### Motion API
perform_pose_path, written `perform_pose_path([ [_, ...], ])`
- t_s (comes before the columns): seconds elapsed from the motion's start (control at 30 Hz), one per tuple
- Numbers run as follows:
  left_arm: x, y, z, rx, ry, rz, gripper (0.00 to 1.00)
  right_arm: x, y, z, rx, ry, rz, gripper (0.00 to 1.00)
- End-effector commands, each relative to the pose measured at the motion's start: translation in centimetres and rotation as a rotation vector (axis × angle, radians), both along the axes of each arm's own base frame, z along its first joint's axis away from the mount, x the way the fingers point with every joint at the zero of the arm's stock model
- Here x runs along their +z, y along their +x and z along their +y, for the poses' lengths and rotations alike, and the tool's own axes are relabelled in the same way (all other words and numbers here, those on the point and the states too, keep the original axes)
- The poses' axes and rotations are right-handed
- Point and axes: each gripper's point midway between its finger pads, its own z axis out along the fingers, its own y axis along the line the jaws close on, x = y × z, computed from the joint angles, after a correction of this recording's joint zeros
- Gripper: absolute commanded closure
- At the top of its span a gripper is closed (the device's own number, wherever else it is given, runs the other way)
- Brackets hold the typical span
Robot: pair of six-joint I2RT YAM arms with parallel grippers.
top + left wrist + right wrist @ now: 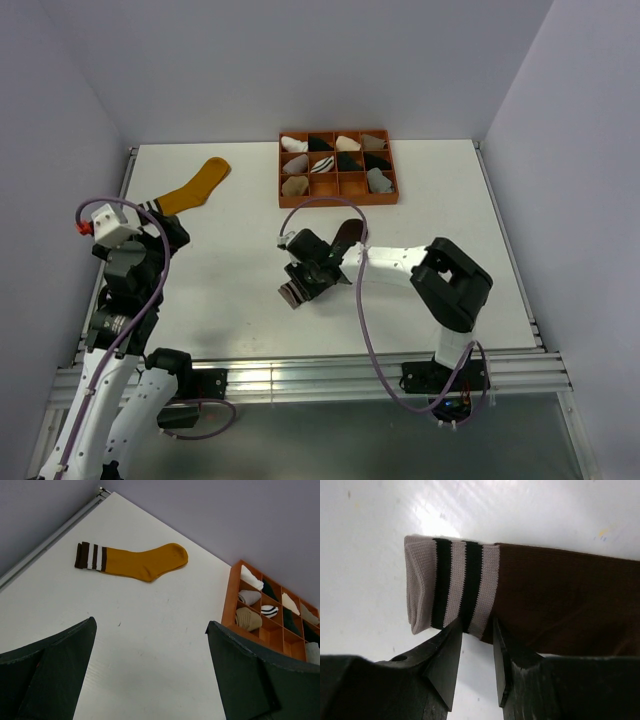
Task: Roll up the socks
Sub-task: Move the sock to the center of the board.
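A mustard-yellow sock [197, 187] with a brown-and-white striped cuff lies flat at the table's far left, also seen whole in the left wrist view [140, 562]. My left gripper [151, 625] hovers open short of it, nothing between its fingers; from above it sits at the left edge [168, 230]. A dark brown sock [560, 600] lies mid-table [346, 236]. Its grey cuff with two black stripes [450, 587] is folded over at the end. My right gripper [477, 625] is part open at the edge of that cuff, jaws narrowly apart, not gripping the fabric [297, 290].
An orange-brown compartment tray [337, 201] at the back centre holds small white, black and beige sock bundles; its near corner shows in the left wrist view [229, 607]. A metal rail runs along the table's left edge [45, 542]. Purple cables loop over both arms.
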Motion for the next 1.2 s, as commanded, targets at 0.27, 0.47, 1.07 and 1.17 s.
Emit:
perform_pose_path([
  [0.27,0.7,1.5,-5.0,-0.265,-0.041,-0.01,0.01,6.0,7.9,-7.0,-0.313,-0.031,-0.202,0.57],
  [0.47,-0.7,1.7,-9.8,-0.503,-0.119,0.142,0.03,4.9,13.8,-11.4,-0.533,0.003,-0.157,0.58],
  [1.07,-12.6,1.2,-28.8,-0.899,-0.245,0.431,0.2,3.2,18.0,-12.4,-0.594,0.062,-0.113,0.59],
  [1.17,-14.7,0.8,-30.4,-0.933,-0.235,0.459,0.24,2.8,18.1,-12.2,-0.585,0.059,-0.107,0.59],
])
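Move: The brown sock lies under my right fingers at its cuff end; its middle is about 6 cm ahead, 8 cm to the right and 1 cm below, its toe some 15 cm ahead and 13 cm right. The sock box stands about 34 cm ahead and 10 cm right. From my raised left hand, the brown sock's middle is roughly 3 cm ahead, 35 cm right and 27 cm down; the mustard sock lies 25 cm ahead, 4 cm left. I lift my right fingers off the cuff end by about 5 cm, swing forward and right along the sock, then sink part-way and slow over its toe, turning some 35 degrees clockwise, opening unchanged. Meanwhile my left hand sweeps 28 cm right and drops 16 cm towards the sock, turning clockwise and tipping down, fingers narrowing slightly. ##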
